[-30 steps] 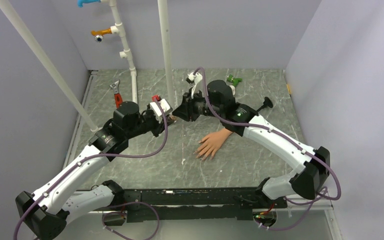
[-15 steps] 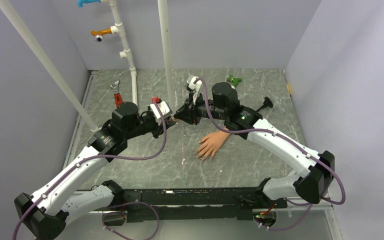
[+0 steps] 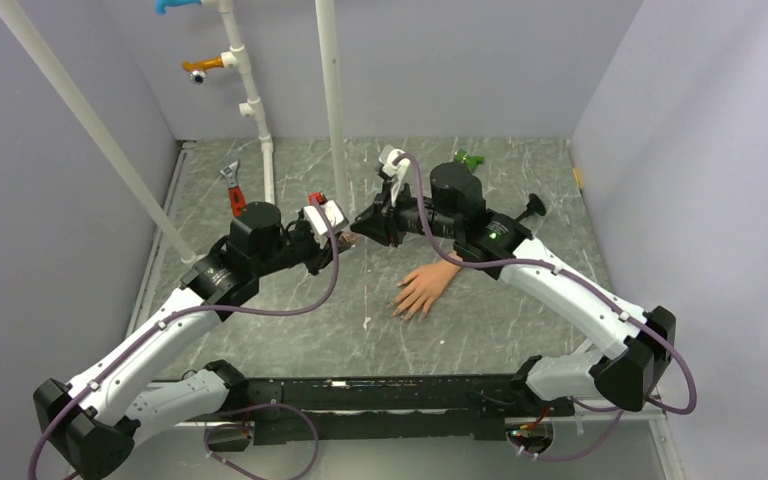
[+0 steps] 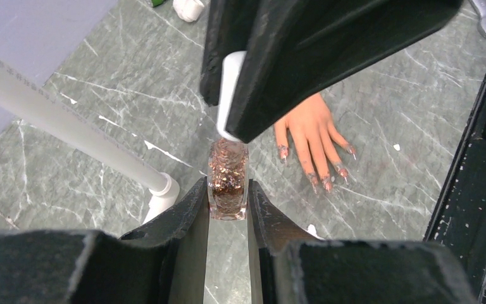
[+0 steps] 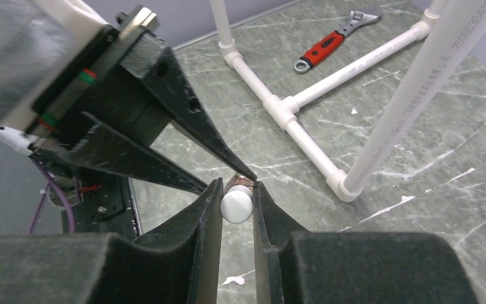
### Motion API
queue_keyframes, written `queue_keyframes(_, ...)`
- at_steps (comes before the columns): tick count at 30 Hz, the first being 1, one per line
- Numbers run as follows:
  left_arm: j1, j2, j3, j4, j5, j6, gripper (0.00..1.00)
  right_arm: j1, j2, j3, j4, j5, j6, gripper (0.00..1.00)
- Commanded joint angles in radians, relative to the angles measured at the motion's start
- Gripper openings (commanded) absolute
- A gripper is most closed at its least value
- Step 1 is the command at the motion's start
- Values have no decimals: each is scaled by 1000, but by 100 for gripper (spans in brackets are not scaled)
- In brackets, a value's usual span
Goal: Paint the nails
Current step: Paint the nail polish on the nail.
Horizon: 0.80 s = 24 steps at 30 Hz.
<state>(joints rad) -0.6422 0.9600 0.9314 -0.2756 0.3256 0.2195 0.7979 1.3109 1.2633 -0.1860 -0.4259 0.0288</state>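
The peach mannequin hand (image 3: 425,285) lies flat mid-table, fingers spread toward the near edge. Its nails (image 4: 326,183) look glittery and smeared in the left wrist view. Above the table, left of the hand, my left gripper (image 4: 228,193) is shut on a small clear bottle of copper glitter polish (image 4: 228,180). My right gripper (image 5: 236,189) meets it from the opposite side and is shut on the bottle's white cap (image 5: 236,204). In the top view the two grippers (image 3: 345,240) (image 3: 362,228) come together tip to tip, and the bottle is barely visible.
A white PVC pipe frame (image 3: 332,100) stands behind the grippers, its floor joints close under them (image 5: 291,120). A red-handled wrench (image 3: 234,190) lies at the back left. A green piece (image 3: 468,160) and a black knob-like tool (image 3: 532,207) lie at the back right.
The right arm's wrist and elbow have drifted slightly to the right while its fingers stay on the cap. The left arm has barely moved. Both grips are unchanged.
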Motion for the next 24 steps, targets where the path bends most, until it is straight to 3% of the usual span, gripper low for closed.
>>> queue_keyframes(1, 3, 8, 36, 35, -38, -2, 0, 11, -64, 47, 37, -22, 28, 0)
queue_keyframes(13, 4, 20, 40, 26, -102, 3, 0, 11, -115, 103, -77, 304, 58, 0)
queue_keyframes(24, 3, 2, 35, 26, -151, 4, 0, 12, -226, -119, -58, 423, 117, 0)
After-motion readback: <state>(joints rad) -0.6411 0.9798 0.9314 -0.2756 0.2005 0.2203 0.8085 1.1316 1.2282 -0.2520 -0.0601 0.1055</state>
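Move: My right fingers hold the white brush cap at the mouth of the nail polish bottle, whose middle is about 4 cm below them in my left fingers. The nails of the rubber hand, where the brush goes, lie some 11 cm to the right, 5 cm back and 27 cm below my right hand. The standing pipe's foot is about 11 cm ahead and 2 cm left of it. From my left hand the nails are about 11 cm right, 5 cm back and 23 cm lower. I draw the cap and its brush up out of the bottle with my right hand, about 5 cm, then swing right, about 6 cm in all and slightly forward, on the side where the rubber hand lies, sinking some 2 cm at the end. That wrist turns about 20 degrees clockwise, grip kept. My left hand keeps its hold on the bottle and eases about 2 cm forward and left. ##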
